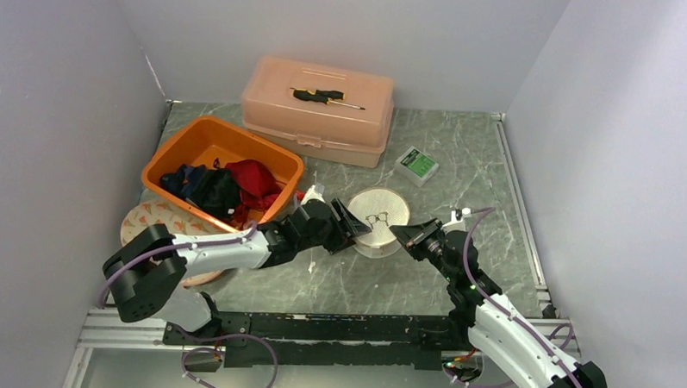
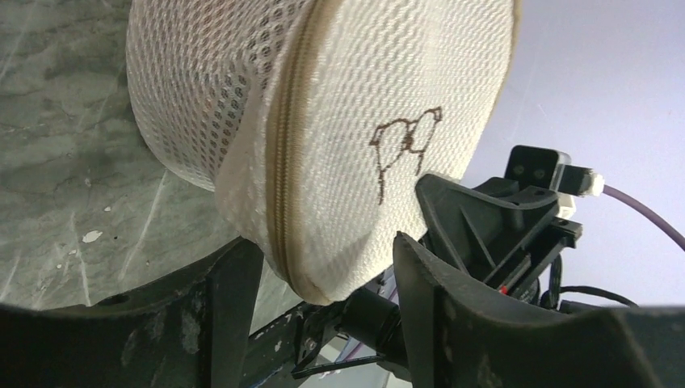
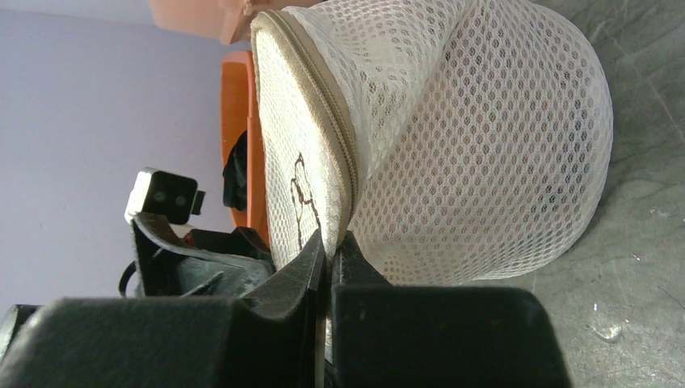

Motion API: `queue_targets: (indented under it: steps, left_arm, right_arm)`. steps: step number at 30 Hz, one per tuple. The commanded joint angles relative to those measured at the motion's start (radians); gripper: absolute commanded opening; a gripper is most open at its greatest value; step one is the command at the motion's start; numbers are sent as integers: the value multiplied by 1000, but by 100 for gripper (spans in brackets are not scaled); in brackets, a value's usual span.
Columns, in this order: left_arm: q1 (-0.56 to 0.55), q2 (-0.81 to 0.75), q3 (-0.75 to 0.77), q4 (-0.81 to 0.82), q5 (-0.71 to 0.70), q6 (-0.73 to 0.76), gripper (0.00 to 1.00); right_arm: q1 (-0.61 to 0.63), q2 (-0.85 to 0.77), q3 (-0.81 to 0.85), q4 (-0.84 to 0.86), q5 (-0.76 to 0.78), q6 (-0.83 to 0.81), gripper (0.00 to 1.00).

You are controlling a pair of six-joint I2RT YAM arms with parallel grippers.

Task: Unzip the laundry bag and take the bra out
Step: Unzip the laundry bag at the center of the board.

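The laundry bag [image 1: 378, 214] is a round white mesh pouch with a beige zipper [image 2: 283, 162] round its rim and a brown bra outline stitched on its flat face [image 2: 408, 145]. It is held up off the table between both arms. My right gripper [image 1: 405, 235] [image 3: 329, 238] is shut on the rim of the bag [image 3: 485, 145] beside the zipper [image 3: 335, 137]. My left gripper [image 1: 356, 229] [image 2: 323, 250] is open, its two fingers straddling the opposite edge of the bag [image 2: 363, 121]. The zipper looks closed. The bra itself is hidden.
An orange bin [image 1: 195, 141] holding dark and red clothes sits to the left, over a round patterned mat [image 1: 149, 217]. A pink toolbox [image 1: 317, 111] with a screwdriver [image 1: 326, 97] on its lid stands at the back. A small green box [image 1: 417, 165] lies right of it.
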Motion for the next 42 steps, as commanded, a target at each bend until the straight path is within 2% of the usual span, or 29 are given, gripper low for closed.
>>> queue_targets:
  steps: [1, 4, 10, 11, 12, 14, 15, 18, 23, 26, 28, 32, 35, 39, 42]
  left_arm:
    - [-7, 33, 27, 69, 34, -15, 61]
    - [-6, 43, 24, 89, 34, -11, 48]
    - [0, 26, 45, 50, 9, 24, 12]
    - [3, 22, 48, 42, 9, 29, 4]
    - [7, 18, 51, 32, 10, 32, 3]
    - [15, 7, 53, 11, 16, 38, 3]
    - [19, -1, 53, 2, 21, 44, 3]
    - [40, -21, 83, -80, 53, 53, 3]
    - [99, -59, 119, -180, 114, 31, 3]
    - [145, -79, 141, -270, 133, -5, 3]
    - [167, -80, 178, -356, 136, -18, 3]
    - [188, -62, 251, -477, 124, -32, 3]
    - [194, -50, 262, -477, 121, -57, 3]
    - [194, -50, 265, -460, 112, -67, 3]
    - [195, -47, 275, -469, 109, -68, 3]
  right_arm:
    - [8, -10, 19, 27, 15, -3, 0]
    - [10, -16, 23, 25, 14, -15, 0]
    - [20, -52, 58, -42, 2, -110, 0]
    - [20, -56, 69, -63, -6, -138, 3]
    - [21, -62, 82, -85, -18, -172, 14]
    - [20, -72, 123, -149, -38, -260, 43]
    - [21, -80, 146, -184, -50, -308, 53]
    - [22, -118, 220, -318, -60, -459, 67]
    - [40, -164, 302, -436, -109, -677, 69]
    - [79, -107, 328, -496, -88, -751, 64]
    - [149, -79, 330, -498, -26, -760, 62]
    - [293, -81, 279, -361, 103, -730, 64]
    - [370, -40, 245, -240, 166, -699, 71]
    - [431, 55, 266, -177, 214, -680, 72]
    - [442, 104, 261, -107, 237, -657, 67]
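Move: The laundry bag stands between my hands, its middle about 4 cm ahead of my open left hand, 4 cm to its right and 5 cm below; from my right hand, already shut on its rim, it is about 4 cm left, 1 cm ahead and 5 cm below. From the left hand, the orange basket is roughly 33 cm left and 16 cm ahead, the pink case 26 cm ahead and 11 cm left. The green-labelled box is some 16 cm ahead of my right hand and 6 cm to its right. I shut my left fingers on the zippered rim, and only then open my right ones and let go. My left hand keeps its pinch and takes the rim about 5 cm left, forward and up, while my right backs off rising some 6 cm, then swings left and down with open fingers, rolling right side up and turning counter-clockwise, to the bag's near side by the zip pull. ##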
